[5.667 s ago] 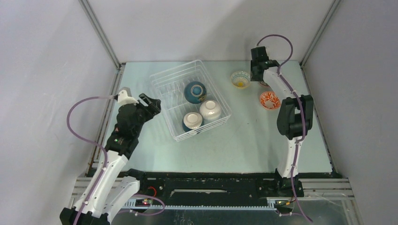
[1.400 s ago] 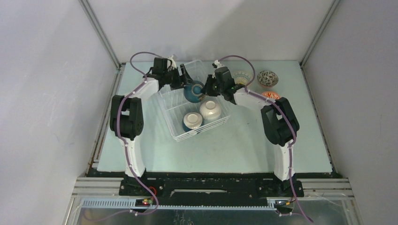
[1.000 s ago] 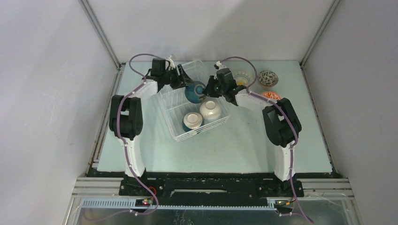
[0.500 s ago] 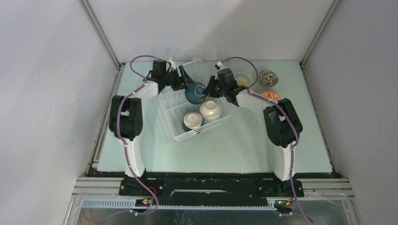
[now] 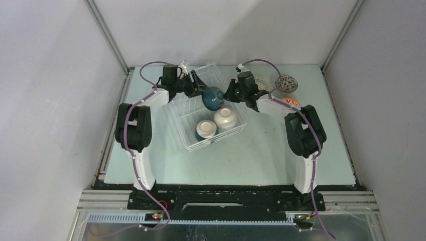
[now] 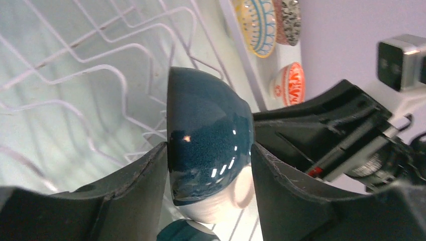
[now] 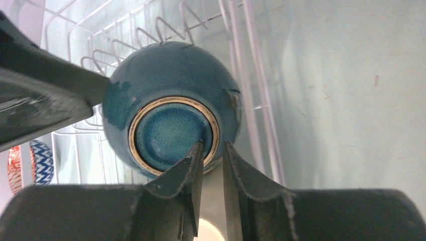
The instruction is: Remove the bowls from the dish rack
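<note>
The dark teal bowl (image 5: 213, 97) hangs tilted on its side over the far part of the white wire dish rack (image 5: 187, 139). My left gripper (image 5: 199, 91) is closing across its body; in the left wrist view the bowl (image 6: 208, 135) fills the gap between both fingers (image 6: 135, 186). My right gripper (image 5: 229, 93) meets it from the other side. In the right wrist view the gripper (image 7: 213, 146) pinches the foot ring of the bowl (image 7: 171, 85), one finger inside the ring, one outside. Two pale bowls (image 5: 225, 118) (image 5: 206, 129) lie upside down in the rack.
Right of the rack, on the table, stand a yellow bowl (image 5: 261, 80), a speckled bowl (image 5: 286, 83) and a red-patterned bowl (image 5: 293, 102), the last partly behind my right arm. The rack's tines (image 6: 100, 65) rise just under the held bowl.
Both grippers have moved in on the teal bowl from either side, and it now sits higher over the rack's far side. The two pale bowls have not moved.
</note>
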`<state>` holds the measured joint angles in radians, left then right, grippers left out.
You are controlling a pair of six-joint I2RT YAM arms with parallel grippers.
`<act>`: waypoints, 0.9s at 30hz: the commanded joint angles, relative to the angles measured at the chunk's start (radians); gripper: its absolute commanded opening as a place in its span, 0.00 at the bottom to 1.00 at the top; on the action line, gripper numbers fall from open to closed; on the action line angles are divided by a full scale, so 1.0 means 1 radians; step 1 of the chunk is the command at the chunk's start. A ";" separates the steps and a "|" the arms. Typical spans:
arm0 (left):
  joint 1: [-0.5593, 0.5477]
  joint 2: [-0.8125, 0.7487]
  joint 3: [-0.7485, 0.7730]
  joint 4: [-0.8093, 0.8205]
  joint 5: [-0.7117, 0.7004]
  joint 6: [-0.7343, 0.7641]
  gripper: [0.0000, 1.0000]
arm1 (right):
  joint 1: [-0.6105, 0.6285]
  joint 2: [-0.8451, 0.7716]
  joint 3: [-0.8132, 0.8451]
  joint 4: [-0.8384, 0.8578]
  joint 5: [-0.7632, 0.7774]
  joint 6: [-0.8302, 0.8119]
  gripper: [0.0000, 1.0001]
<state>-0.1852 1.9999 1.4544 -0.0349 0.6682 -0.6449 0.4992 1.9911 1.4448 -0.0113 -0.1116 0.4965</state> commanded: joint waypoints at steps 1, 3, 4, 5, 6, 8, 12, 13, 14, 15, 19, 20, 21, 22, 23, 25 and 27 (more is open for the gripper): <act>-0.037 -0.071 -0.030 0.106 0.141 -0.096 0.61 | -0.002 -0.034 -0.026 -0.028 0.018 -0.031 0.28; -0.039 -0.070 -0.046 0.155 0.154 -0.128 0.60 | -0.010 -0.043 -0.032 -0.021 0.010 -0.030 0.28; -0.039 -0.068 -0.055 0.182 0.159 -0.145 0.60 | -0.012 -0.044 -0.033 -0.019 0.006 -0.032 0.28; -0.041 -0.064 -0.061 0.204 0.162 -0.161 0.60 | -0.012 -0.045 -0.033 -0.018 0.004 -0.032 0.28; -0.043 -0.060 -0.063 0.221 0.164 -0.172 0.59 | -0.013 -0.047 -0.033 -0.019 0.003 -0.031 0.28; -0.048 -0.048 -0.062 0.236 0.164 -0.180 0.59 | -0.013 -0.050 -0.034 -0.017 0.001 -0.033 0.28; -0.051 -0.021 -0.057 0.254 0.163 -0.193 0.52 | -0.014 -0.057 -0.033 -0.018 -0.001 -0.035 0.28; -0.051 -0.017 -0.058 0.269 0.163 -0.198 0.50 | -0.014 -0.060 -0.033 -0.021 0.001 -0.037 0.28; -0.052 -0.015 -0.061 0.279 0.164 -0.205 0.47 | -0.015 -0.063 -0.033 -0.024 0.003 -0.038 0.28; -0.053 -0.013 -0.063 0.289 0.165 -0.209 0.42 | -0.017 -0.068 -0.033 -0.025 0.004 -0.039 0.28; -0.051 -0.012 -0.063 0.295 0.161 -0.211 0.30 | -0.020 -0.080 -0.033 -0.025 -0.003 -0.042 0.28; -0.051 -0.010 -0.063 0.295 0.163 -0.209 0.29 | -0.021 -0.080 -0.033 -0.021 -0.007 -0.044 0.29; -0.051 -0.008 -0.063 0.293 0.164 -0.209 0.28 | -0.022 -0.081 -0.033 -0.017 -0.012 -0.043 0.29; -0.051 -0.007 -0.063 0.294 0.167 -0.208 0.26 | -0.021 -0.081 -0.032 -0.015 -0.019 -0.043 0.29; -0.051 -0.006 -0.064 0.292 0.169 -0.205 0.25 | -0.021 -0.081 -0.033 -0.015 -0.020 -0.044 0.29; -0.051 -0.009 -0.066 0.278 0.168 -0.192 0.19 | -0.021 -0.085 -0.034 -0.017 -0.018 -0.044 0.29; -0.052 -0.010 -0.067 0.270 0.172 -0.187 0.13 | -0.021 -0.090 -0.033 -0.017 -0.016 -0.044 0.29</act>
<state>-0.2268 2.0125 1.4025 0.1848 0.7712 -0.8284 0.4805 1.9530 1.4143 -0.0555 -0.1223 0.4736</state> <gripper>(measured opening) 0.185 0.283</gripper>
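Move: Just off the left hand's open fingers, the dark blue bowl's middle lies about 4 cm to the right, 3 cm back and 5 cm lower. From the same hand, the white bowl is some 9 cm right and 11 cm back, and the white-footed bowl about 2 cm right and 15 cm back, both roughly 8 cm lower. From the right hand, the dark blue bowl's middle is about 5 cm left, level fore and aft, and slightly lower. Sliding about 3.5 cm to the right and rising some 2 cm, easing slightly back, the left hand rolls about 10 degrees, its left side dipping, and brings its spread fingers to the dark blue bowl's rim; they then close nearly shut and pinch the wall there. The right hand's fingertips, opening unchanged, stay at the bowl's foot ring, seeming to keep hold as they draw about 1.5 cm right and a little back. ##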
